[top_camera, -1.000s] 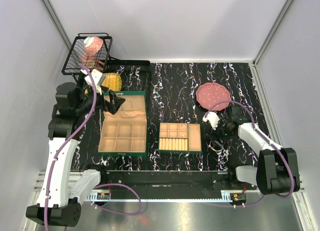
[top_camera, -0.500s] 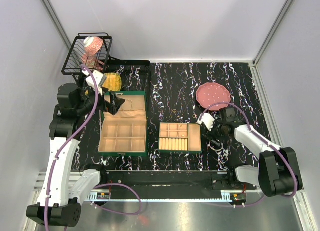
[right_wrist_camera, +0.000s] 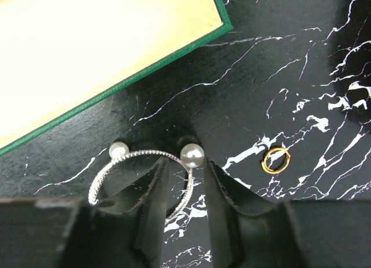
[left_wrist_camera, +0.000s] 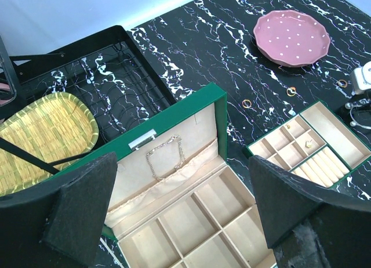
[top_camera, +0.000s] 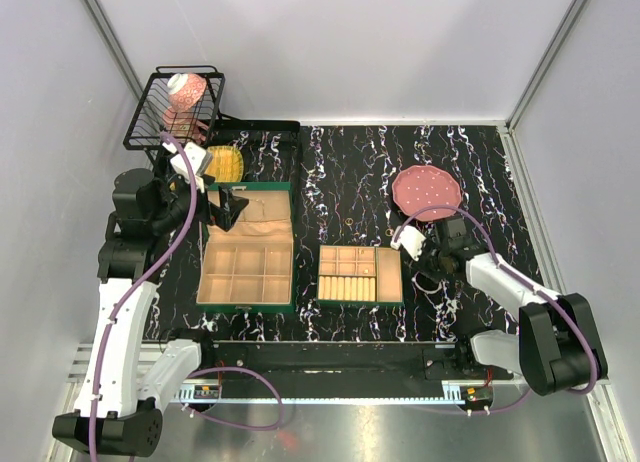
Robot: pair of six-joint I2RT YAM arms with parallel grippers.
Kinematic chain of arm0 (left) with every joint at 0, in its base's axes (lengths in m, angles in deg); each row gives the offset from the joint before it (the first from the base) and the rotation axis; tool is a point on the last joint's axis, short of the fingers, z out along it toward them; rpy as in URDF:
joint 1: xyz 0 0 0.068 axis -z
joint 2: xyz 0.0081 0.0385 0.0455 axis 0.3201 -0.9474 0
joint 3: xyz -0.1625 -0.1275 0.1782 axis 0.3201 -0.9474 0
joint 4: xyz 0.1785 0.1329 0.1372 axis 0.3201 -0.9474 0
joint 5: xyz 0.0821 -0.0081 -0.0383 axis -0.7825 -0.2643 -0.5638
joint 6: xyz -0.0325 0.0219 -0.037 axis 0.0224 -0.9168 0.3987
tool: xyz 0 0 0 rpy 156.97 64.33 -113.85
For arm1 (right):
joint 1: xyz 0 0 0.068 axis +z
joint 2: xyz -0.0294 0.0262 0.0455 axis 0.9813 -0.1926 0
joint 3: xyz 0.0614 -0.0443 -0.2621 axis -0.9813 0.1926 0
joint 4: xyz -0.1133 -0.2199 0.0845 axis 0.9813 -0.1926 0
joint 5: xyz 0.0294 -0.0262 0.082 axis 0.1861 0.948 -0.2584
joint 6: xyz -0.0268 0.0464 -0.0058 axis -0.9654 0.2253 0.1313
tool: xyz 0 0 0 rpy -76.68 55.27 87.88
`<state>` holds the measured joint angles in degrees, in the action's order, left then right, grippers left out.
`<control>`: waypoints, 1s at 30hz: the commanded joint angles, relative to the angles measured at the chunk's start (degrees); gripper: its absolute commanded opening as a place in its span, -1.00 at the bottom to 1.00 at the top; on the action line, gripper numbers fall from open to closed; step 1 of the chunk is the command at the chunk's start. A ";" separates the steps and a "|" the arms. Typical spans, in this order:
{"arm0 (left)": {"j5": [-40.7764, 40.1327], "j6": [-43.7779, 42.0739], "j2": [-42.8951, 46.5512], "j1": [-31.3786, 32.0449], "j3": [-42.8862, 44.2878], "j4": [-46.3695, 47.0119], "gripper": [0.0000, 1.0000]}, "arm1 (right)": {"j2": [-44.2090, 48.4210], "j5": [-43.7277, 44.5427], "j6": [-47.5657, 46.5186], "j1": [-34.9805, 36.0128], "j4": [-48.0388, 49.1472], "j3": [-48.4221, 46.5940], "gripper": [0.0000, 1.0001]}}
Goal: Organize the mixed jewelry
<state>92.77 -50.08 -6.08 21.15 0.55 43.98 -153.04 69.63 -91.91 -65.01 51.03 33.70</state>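
My right gripper (right_wrist_camera: 187,162) is down on the black marbled table just right of the small green box (top_camera: 360,274). Its jaws stand a little apart, either side of the wire of a silver hoop with two pearl ends (right_wrist_camera: 145,163), not pressing on it. A small gold ring (right_wrist_camera: 276,160) lies to the right. More gold rings (left_wrist_camera: 247,103) (left_wrist_camera: 291,91) lie loose between the boxes and the pink plate (top_camera: 426,190). My left gripper (left_wrist_camera: 182,163) hangs wide open above the large green box (top_camera: 247,262), holding nothing. A chain (left_wrist_camera: 165,155) lies in its lid.
A black wire basket (top_camera: 175,107) with a cup in it stands at the back left, a bamboo tray (left_wrist_camera: 43,129) on a black rack beside it. Two small pieces sit in separate compartments of the small box.
My right gripper has slid left towards the small box and its jaws have narrowed round the pearl hoop. The left arm has hardly moved.
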 commanded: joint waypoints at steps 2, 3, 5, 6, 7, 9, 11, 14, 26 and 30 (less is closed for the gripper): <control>-0.70 -0.65 0.55 0.07 -0.85 3.30 0.98 | -3.46 4.56 -0.13 0.52 -2.86 2.08 -0.42; -0.61 -0.74 0.55 0.16 -0.93 3.38 0.98 | -3.72 4.56 0.31 0.52 -3.21 1.64 -0.47; -0.52 -0.83 0.46 0.16 -1.11 3.56 0.98 | -3.81 4.30 0.84 0.52 -4.62 0.15 -0.57; -0.44 -0.83 0.37 0.16 -1.28 3.65 0.98 | -3.46 3.77 1.27 0.61 -5.23 -0.38 -0.66; -0.18 -0.83 0.20 0.16 -1.29 3.65 0.98 | -3.37 3.51 1.63 0.61 -6.46 -0.91 -0.72; 0.00 -0.83 0.11 0.16 -1.46 3.91 0.98 | -2.67 3.07 2.07 0.61 -7.61 -2.49 -0.84; 0.26 -0.83 -0.16 0.16 -1.55 4.09 0.98 | -2.14 2.89 2.33 0.61 -9.36 -3.81 -0.91; 1.58 -0.04 -0.33 0.16 -1.90 4.88 0.98 | -0.65 2.98 2.51 0.61 -11.39 -5.39 -0.98; 6.68 3.21 -1.39 0.33 -3.57 8.57 0.98 | 3.57 0.26 5.32 0.52 -17.63 -12.24 -1.00; 10.71 6.19 -1.83 1.21 -4.45 11.63 0.98 | 3.23 -1.76 9.71 0.61 -20.17 -17.78 -1.00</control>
<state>97.67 -47.22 -7.55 21.43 -3.18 49.11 -150.76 70.90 -86.91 -64.74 33.52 22.58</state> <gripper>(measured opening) 0.987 0.010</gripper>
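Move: My right hand is down at the table, its half-open fingertips already astride one pearl of the bracelet. The bracelet's middle lies about 3 cm back and 1 cm to the right, roughly 1 cm lower. A gold ring lies some 5 cm ahead and 2 cm right, the small tray's middle about 15 cm left and level, and the pink plate 18 cm straight ahead. From my left hand the bracelet is roughly 40 cm right, 5 cm back and 31 cm below. I shut my right fingers on the bracelet's rim beside the forward pearl, drawing back about 2.5 cm and slightly right along the table as they close. Gripping the bracelet there, I lift it roughly 4.5 cm, easing forward again by about 1 cm. My left hand, empty and wide open, sinks a little and drifts right above the big box. ##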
